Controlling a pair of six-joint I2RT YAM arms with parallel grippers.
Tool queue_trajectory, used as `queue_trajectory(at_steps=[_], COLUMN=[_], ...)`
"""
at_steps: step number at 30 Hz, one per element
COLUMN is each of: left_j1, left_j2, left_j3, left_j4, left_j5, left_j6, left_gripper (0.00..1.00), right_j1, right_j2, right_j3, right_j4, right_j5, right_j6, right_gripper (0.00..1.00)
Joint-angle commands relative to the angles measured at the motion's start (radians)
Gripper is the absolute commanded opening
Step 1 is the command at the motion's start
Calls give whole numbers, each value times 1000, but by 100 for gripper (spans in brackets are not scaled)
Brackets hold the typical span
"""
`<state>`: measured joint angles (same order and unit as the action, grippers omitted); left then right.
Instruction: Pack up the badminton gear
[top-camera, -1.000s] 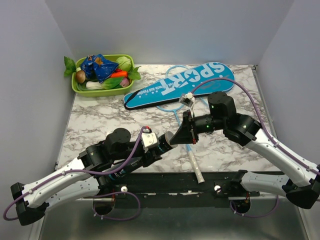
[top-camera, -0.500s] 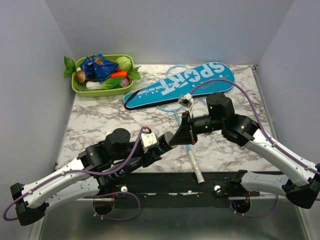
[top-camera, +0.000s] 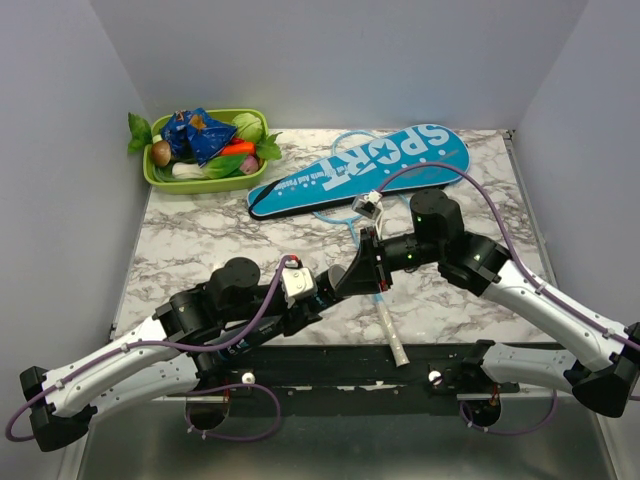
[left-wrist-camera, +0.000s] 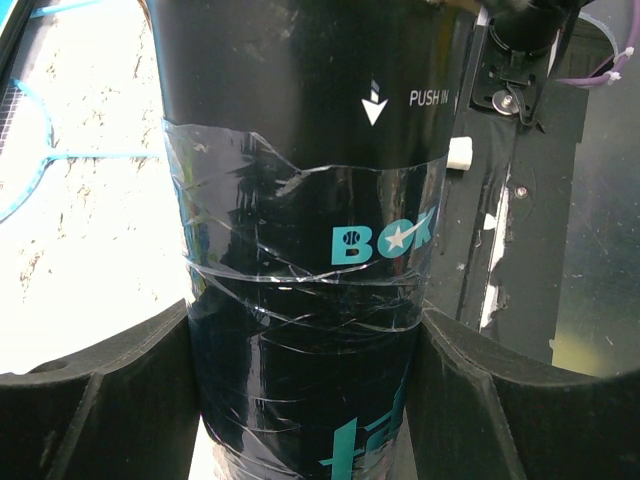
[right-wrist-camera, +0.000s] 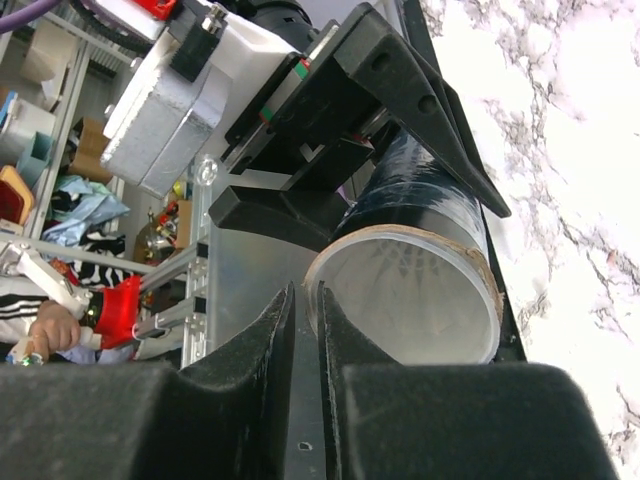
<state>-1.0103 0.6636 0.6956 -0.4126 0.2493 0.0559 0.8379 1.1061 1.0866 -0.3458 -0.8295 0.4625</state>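
My left gripper (left-wrist-camera: 305, 400) is shut on the dark clear tube (left-wrist-camera: 300, 200), one finger against each side. In the top view the tube (top-camera: 347, 277) points at my right gripper (top-camera: 372, 262). In the right wrist view my right gripper (right-wrist-camera: 305, 300) sits at the rim of the tube's open mouth (right-wrist-camera: 410, 300), its jaws a narrow slit apart with nothing between them. White shuttlecock feathers (right-wrist-camera: 400, 265) show faintly inside the tube. A light-blue racket (top-camera: 388, 320) lies under the arms with its white butt (top-camera: 400, 353) near the front edge. The blue "SPORT" cover (top-camera: 370, 165) lies at the back.
A green tray (top-camera: 205, 182) of toy vegetables stands at the back left corner. The black rail (top-camera: 330, 365) of the arm bases runs along the near edge. Grey walls close in the left, right and back sides.
My right gripper has shifted a little left toward the tube's mouth and its jaws have parted from shut to a narrow gap. The left arm and tube hold still.
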Motion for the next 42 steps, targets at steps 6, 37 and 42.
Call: queue_trajectory(at_steps=[6, 37, 42], left_j1=[1, -1, -1], left_j2=[-19, -93, -107], left_j3=[30, 16, 15], left_j4=[52, 80, 83], left_j5=[13, 56, 35], left_j6=[-21, -18, -16], left_gripper=[0, 0, 0], right_j1=[12, -11, -10], right_j2=[-5, -3, -38], right_j3=[-30, -224, -270], right_j4=[16, 324, 320], right_j5=[-13, 109, 121], right_j6=[16, 179, 168], right_gripper=[36, 47, 44])
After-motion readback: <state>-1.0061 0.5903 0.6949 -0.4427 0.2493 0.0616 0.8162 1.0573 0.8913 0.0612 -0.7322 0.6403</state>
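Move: Just off the near side of the tube's open mouth, the empty-looking right fingers have the mouth's middle about 3 cm ahead, 2 cm to their left and almost level. The racket handle lies on the table some 10 cm to this hand's right and 1 cm back, roughly 25 cm below. For the left hand, which already grips the tube, the mouth is about 4 cm ahead, 8 cm right and 6 cm above. Opening from a narrow gap to nearly half, the right fingers spread beside the tube mouth, then the hand swings forward about 3 cm and slightly left, from the near rim to the mouth's middle. The wrist turns some 10 degrees, its fingertips lifting and swinging forward. The left hand keeps its grip and eases the tube about 1.5 cm up and to the left; whether the right fingers touch the rim can't be seen. ##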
